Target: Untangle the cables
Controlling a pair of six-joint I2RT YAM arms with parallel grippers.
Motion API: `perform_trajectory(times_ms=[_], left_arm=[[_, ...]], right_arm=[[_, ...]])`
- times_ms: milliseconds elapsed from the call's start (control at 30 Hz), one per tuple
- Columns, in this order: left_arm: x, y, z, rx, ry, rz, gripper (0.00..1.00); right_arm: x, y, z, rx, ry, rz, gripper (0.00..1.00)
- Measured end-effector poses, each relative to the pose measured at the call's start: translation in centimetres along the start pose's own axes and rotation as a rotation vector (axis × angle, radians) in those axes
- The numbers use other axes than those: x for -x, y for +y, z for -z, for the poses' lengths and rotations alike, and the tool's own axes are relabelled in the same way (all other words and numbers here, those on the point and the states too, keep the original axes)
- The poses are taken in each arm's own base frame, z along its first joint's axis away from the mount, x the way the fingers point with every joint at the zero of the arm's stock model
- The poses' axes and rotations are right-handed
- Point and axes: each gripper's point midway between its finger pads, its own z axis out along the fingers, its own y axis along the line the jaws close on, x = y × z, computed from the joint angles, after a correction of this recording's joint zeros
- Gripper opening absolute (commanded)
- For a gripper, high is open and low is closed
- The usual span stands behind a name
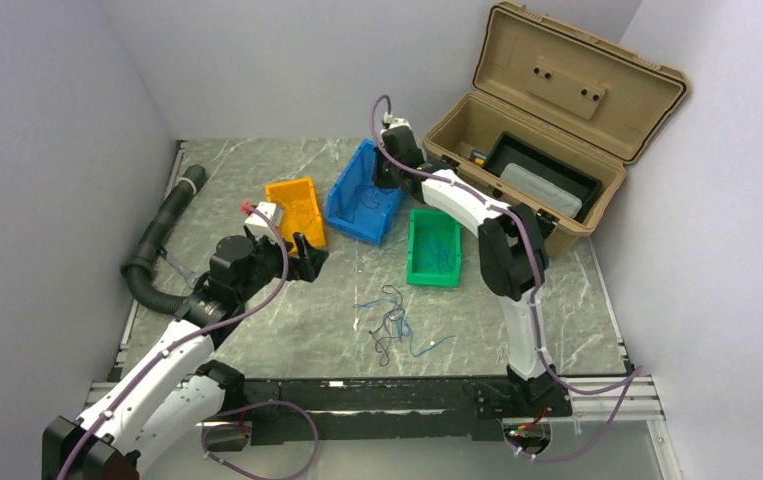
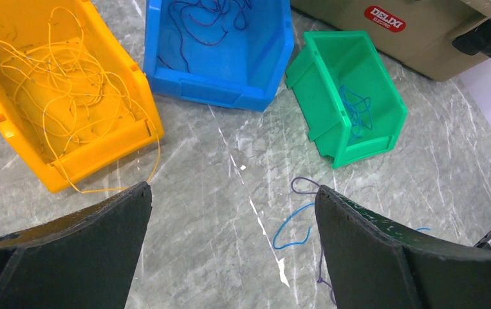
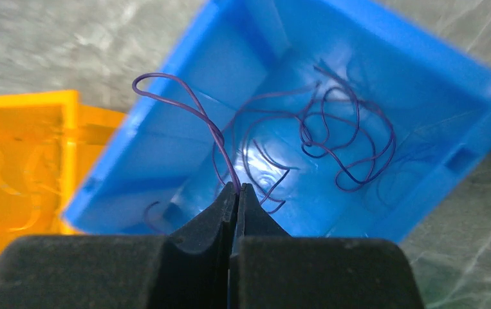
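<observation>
A loose tangle of thin cables (image 1: 393, 320) in blue, purple and dark colours lies on the marble table in front of the bins. My right gripper (image 3: 235, 187) hangs over the blue bin (image 3: 165, 148), shut on a purple cable (image 3: 185, 103) that arches up from its tips. More purple cables (image 3: 339, 141) lie in that bin. My left gripper (image 2: 233, 190) is open and empty above the table, with a blue cable loop (image 2: 291, 232) by its right finger. Yellow cables (image 2: 62, 84) fill the orange bin (image 2: 101, 151). Blue cables (image 2: 356, 109) lie in the green bin (image 2: 320, 84).
An open tan toolbox (image 1: 557, 110) with a black tray inside stands at the back right, close behind the green bin (image 1: 434, 250). A black corrugated hose (image 1: 157, 240) runs along the left edge. Grey walls close in the table on three sides.
</observation>
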Motion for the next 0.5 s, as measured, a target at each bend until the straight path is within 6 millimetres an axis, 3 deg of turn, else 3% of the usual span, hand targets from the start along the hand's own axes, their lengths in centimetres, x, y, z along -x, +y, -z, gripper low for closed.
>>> perform_trajectory(times_ms=[33,100,200,333,500], left_arm=[[-0.1,0.0,0.0,0.002,0.005,0.002,0.99],[-0.3,0.1,0.0,0.004,0.010,0.004,1.00],[-0.3,0.1,0.0,0.005,0.012,0.005,1.00],[-0.4,0.1,0.0,0.006,0.017,0.013,1.00],[-1.0,0.4,-0.3,0.018,0.040,0.020,1.00]], right_arm=[[-1.2,-0.3,-0.9,-0.015,0.031,0.003,0.00],[-3.1,-1.1,-2.1,-0.042,0.085,0.005,0.10],[-4.6,-1.9,-2.4,-0.070,0.130,0.000,0.22],[-3.4,-1.4,-1.5,-0.063,0.106,0.001,0.32],[1.1,0.3,2.0,-0.024,0.012,0.001,0.43]])
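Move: My right hand, holding the purple cable, is already over the blue bin; the bin's middle lies about 2 cm ahead, 2 cm to the left and 9 cm below. From that hand the orange bin stands some 20 cm left and 5 cm nearer, the green bin roughly 14 cm right and 14 cm nearer. From my left hand the blue bin is about 23 cm ahead, 12 cm right and 15 cm lower. With my right hand I dip straight down into the blue bin by about 5 cm and open the fingers from shut to about a third, letting go of the purple cable. Then I turn back and climb some 7 cm, the fingers still opening, with the wrist tipping slightly down and levelling again. ##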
